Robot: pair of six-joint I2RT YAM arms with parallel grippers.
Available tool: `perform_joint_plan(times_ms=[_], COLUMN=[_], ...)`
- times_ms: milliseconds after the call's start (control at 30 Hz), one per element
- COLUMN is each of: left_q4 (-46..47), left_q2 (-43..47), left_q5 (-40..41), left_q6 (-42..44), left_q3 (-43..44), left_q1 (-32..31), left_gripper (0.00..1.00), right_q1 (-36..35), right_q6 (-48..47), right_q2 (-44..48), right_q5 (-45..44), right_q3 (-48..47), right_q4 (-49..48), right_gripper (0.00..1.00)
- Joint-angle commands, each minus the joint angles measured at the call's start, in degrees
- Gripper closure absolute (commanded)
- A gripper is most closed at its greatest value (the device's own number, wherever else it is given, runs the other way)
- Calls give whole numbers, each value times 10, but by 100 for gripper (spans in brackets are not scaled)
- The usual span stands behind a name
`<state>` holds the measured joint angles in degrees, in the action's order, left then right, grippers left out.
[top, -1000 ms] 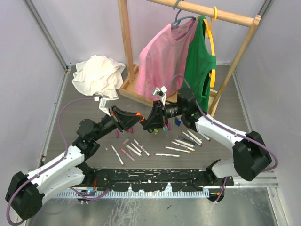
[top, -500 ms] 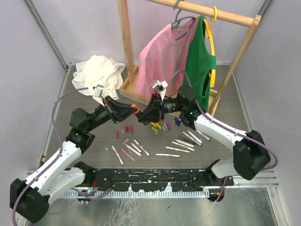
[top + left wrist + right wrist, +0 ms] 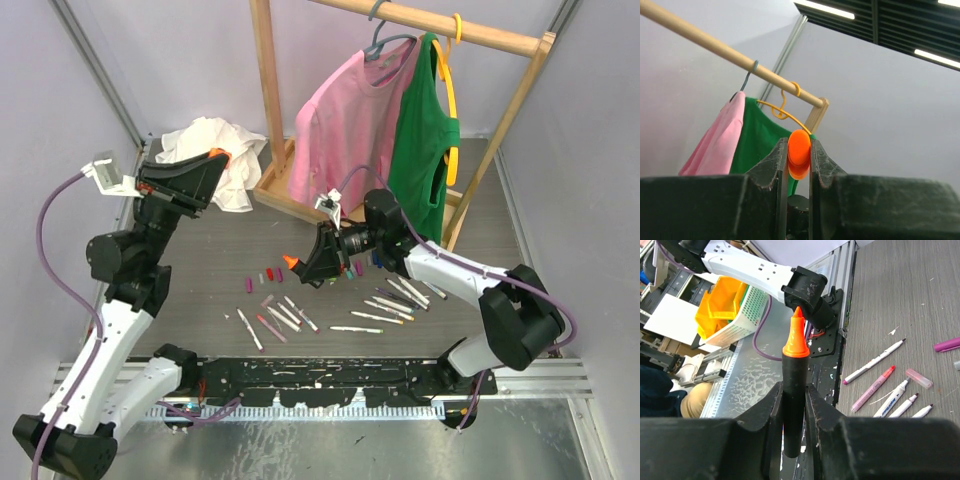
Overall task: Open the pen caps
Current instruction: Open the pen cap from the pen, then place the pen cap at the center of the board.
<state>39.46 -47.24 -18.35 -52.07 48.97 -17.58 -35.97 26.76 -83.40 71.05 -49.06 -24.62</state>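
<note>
My left gripper (image 3: 220, 158) is raised high at the back left, shut on an orange pen cap (image 3: 217, 154). In the left wrist view the orange cap (image 3: 799, 152) sits pinched between the jaws of that gripper (image 3: 799, 159). My right gripper (image 3: 302, 266) hovers low over the middle of the table, shut on a stubby black marker (image 3: 794, 405) whose bare orange tip (image 3: 795, 337) points out past its fingers. Several slim white pens (image 3: 285, 316) lie on the table, and more pens (image 3: 400, 293) lie to the right. Small loose caps (image 3: 268, 276) lie in a row beside them.
A wooden clothes rack (image 3: 268, 100) stands at the back with a pink shirt (image 3: 345, 125) and a green top (image 3: 425, 140) on hangers. A crumpled white cloth (image 3: 205, 150) lies back left, close behind the left gripper. Metal rails (image 3: 330, 375) run along the near edge.
The orange cap has come off the black marker. My left arm swung up and far to the left with the cap. My right gripper stayed almost in place with the marker.
</note>
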Motion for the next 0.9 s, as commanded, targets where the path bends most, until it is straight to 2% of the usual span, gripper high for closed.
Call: perform_joint_plan(times_ms=[0,100,200,300,533,667,800,867], left_q4=[24,-16,-100,-236,-569,-637,-698,-699], left_q2=[2,15,36,61,85,71,38,17], left_q5=[4,-2,-1,15,133,192,265,290], left_q6=[-1,19,43,66,64,13,-12,-11], left_q3=[11,-5,-32,-61,-149,-208,-206,-203], left_q1=[3,4,4,4,4,4,4,4], left_gripper=[100,100,100,100,100,100,100,100], right_q1=[-3,-3,-5,-11,-15,-15,-21,-23], right_q6=[-18,-49,-76,-89,-106,-109,-113,-117], right_q2=[17,25,32,37,35,30,22,18], right_q5=[23,10,-8,-26,-51,-65,-79,-87], right_q3=[-9,-14,-18,-17,-20,-19,-21,-22], right_q4=[-7,25,55,69,90,97,106,112], right_gripper=[99,99,99,99,99,99,99,99])
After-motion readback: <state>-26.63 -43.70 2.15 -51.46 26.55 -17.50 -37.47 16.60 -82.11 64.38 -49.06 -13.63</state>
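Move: The end of the loose-cap row that my left hand is bound for, marked by its leftmost purple cap, lies some 50 cm below that hand, about 4 cm ahead and 4 cm to its left. From that cap, the red cap is 5 cm to the right and 3 cm farther out, the clear pink cap 4 cm right and 4 cm nearer me, and the leftmost pen 10 cm nearer me. From my right hand the purple cap is about 8 cm ahead, 15 cm left and 21 cm below. Still pinching the orange cap, I swoop my left hand from high above the table down towards the near-left side of the purple cap, dropping about 42 cm and edging to my left late on, while the wrist tips some 85 degrees so the fingers go from aiming up and out to slanting down and forward. My right hand keeps hold of the uncapped orange marker and sinks a couple of centimetres. ##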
